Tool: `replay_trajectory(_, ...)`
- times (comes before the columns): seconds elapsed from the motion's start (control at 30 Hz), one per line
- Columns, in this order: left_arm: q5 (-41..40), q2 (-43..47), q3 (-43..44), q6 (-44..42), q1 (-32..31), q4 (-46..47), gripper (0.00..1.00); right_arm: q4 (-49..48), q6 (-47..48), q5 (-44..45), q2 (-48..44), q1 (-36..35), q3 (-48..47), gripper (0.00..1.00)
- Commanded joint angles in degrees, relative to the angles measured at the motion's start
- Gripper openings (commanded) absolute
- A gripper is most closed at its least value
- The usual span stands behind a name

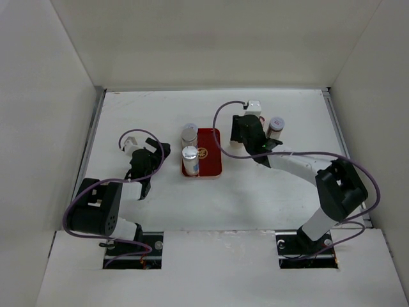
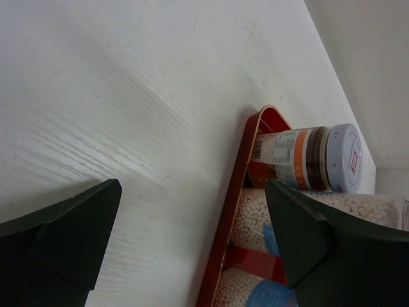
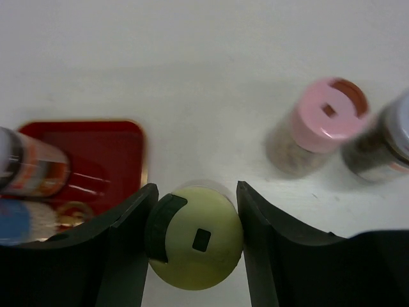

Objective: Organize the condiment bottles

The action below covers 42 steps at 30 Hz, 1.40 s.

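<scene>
My right gripper (image 3: 197, 187) is shut on a pale yellow-capped bottle (image 3: 198, 240), with both fingers pressed against the sides of its cap. It is held in the air above the table just right of the red tray (image 3: 108, 147). A pink-capped bottle (image 3: 323, 118) and a grey-capped bottle (image 3: 383, 144) stand further right. In the tray (image 1: 211, 153) are a silver-capped bottle (image 1: 189, 133) and a taller blue-labelled one (image 1: 190, 157). My left gripper (image 2: 192, 188) is open and empty, low over the table beside the tray's left rim (image 2: 239, 185). Beyond that rim I see the bottles (image 2: 307, 157).
White walls enclose the table on the left, back and right. One bottle (image 1: 276, 123) stands right of my right gripper (image 1: 246, 137), close to the arm. My left gripper (image 1: 153, 153) sits left of the tray.
</scene>
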State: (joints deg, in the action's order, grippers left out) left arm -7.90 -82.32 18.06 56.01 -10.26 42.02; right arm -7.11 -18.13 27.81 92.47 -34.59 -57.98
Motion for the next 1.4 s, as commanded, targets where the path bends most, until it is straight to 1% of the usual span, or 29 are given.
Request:
replay_trajectory(0.0,0.9,-0.6,1.5,0.5,-0.2,3.9,1.00,-6.9,0.7,-3.2,2.6,-2.6,-7.8,0.48)
replay_trajectory(0.13,0.4,0.7,0.9,0.4,0.0,4.0,1.00,-6.9,1.1,-4.9,9.6,-4.5,-14.9,0.48)
replay_trajectory(0.27,0.5,0.1,1.0,0.4,0.2,4.0,1.00,-6.1,0.9,-6.3,15.0,-5.3,-20.1,0.49)
replay_trajectory(0.37,1.0,-0.8,1.4,0.7,0.0,4.2,1.00,-6.0,0.9,-6.4,17.7,-5.3,-22.4,0.49)
replay_trajectory(0.53,0.7,0.4,0.4,0.9,0.0,5.2,1.00,-5.6,0.9,-6.5,20.8,-5.3,-24.6,0.52)
replay_trajectory(0.6,1.0,0.0,0.6,0.9,0.0,5.2,1.00,-5.1,0.7,-6.7,21.7,-5.3,-25.0,0.57)
replay_trajectory(0.67,1.4,-0.6,0.9,1.0,0.0,5.2,1.00,-5.1,0.6,-6.8,22.1,-5.3,-25.2,0.68)
replay_trajectory(0.73,1.5,-0.8,0.9,1.0,0.0,5.2,1.00,-5.2,0.5,-6.8,22.1,-5.3,-25.2,0.74)
replay_trajectory(0.8,1.5,-0.6,0.8,1.0,0.2,5.2,1.00,-5.1,0.4,-7.2,21.5,-5.3,-25.3,0.76)
replay_trajectory(0.9,1.3,0.0,0.6,1.0,0.2,5.2,1.00,-4.7,0.4,-7.3,19.3,-5.3,-24.8,0.77)
replay_trajectory(1.0,1.4,-0.4,0.7,1.0,0.2,5.2,1.00,-4.0,-0.6,-6.7,13.8,-4.0,-21.2,0.77)
replay_trajectory(1.17,1.7,-0.8,0.9,1.1,0.0,5.2,1.00,-4.3,-0.9,-4.8,6.0,2.3,-14.0,0.77)
replay_trajectory(1.27,1.7,-1.4,1.2,1.2,0.0,5.3,1.00,-4.0,-0.7,-1.7,4.7,6.8,-11.2,0.79)
replay_trajectory(1.37,1.9,-1.3,1.2,1.3,0.0,5.3,1.00,-3.5,0.8,0.7,5.5,9.8,-10.2,0.81)
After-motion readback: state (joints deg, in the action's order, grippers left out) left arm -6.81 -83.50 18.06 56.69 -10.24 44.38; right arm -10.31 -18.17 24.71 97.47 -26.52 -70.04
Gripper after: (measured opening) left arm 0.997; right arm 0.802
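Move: The right hand already grips the yellow-capped bottle, held up. Its place is the empty far-right corner of the red tray, about 12 cm left, 5 cm ahead and 10 cm below. In the tray the brown jar stands some 8 cm left of that corner, level with it, and a white bead bottle 4 cm nearer than the jar. The pink-capped bottle is about 6 cm ahead and 6 cm right of the hand, 7 cm lower. For the left hand that corner is roughly 20 cm right and 6 cm ahead, slightly below. Keeping its pinch on the yellow-capped bottle, the right hand arcs about 12 cm left and 5 cm forward, rising some 4 cm over the tray before lowering to just under its starting height. The fingers open and let go of the bottle, then the hand lifts away and swings quickly back right about 15 cm, climbing 8 cm, to stand above and just left of the pink-capped bottle, open. ##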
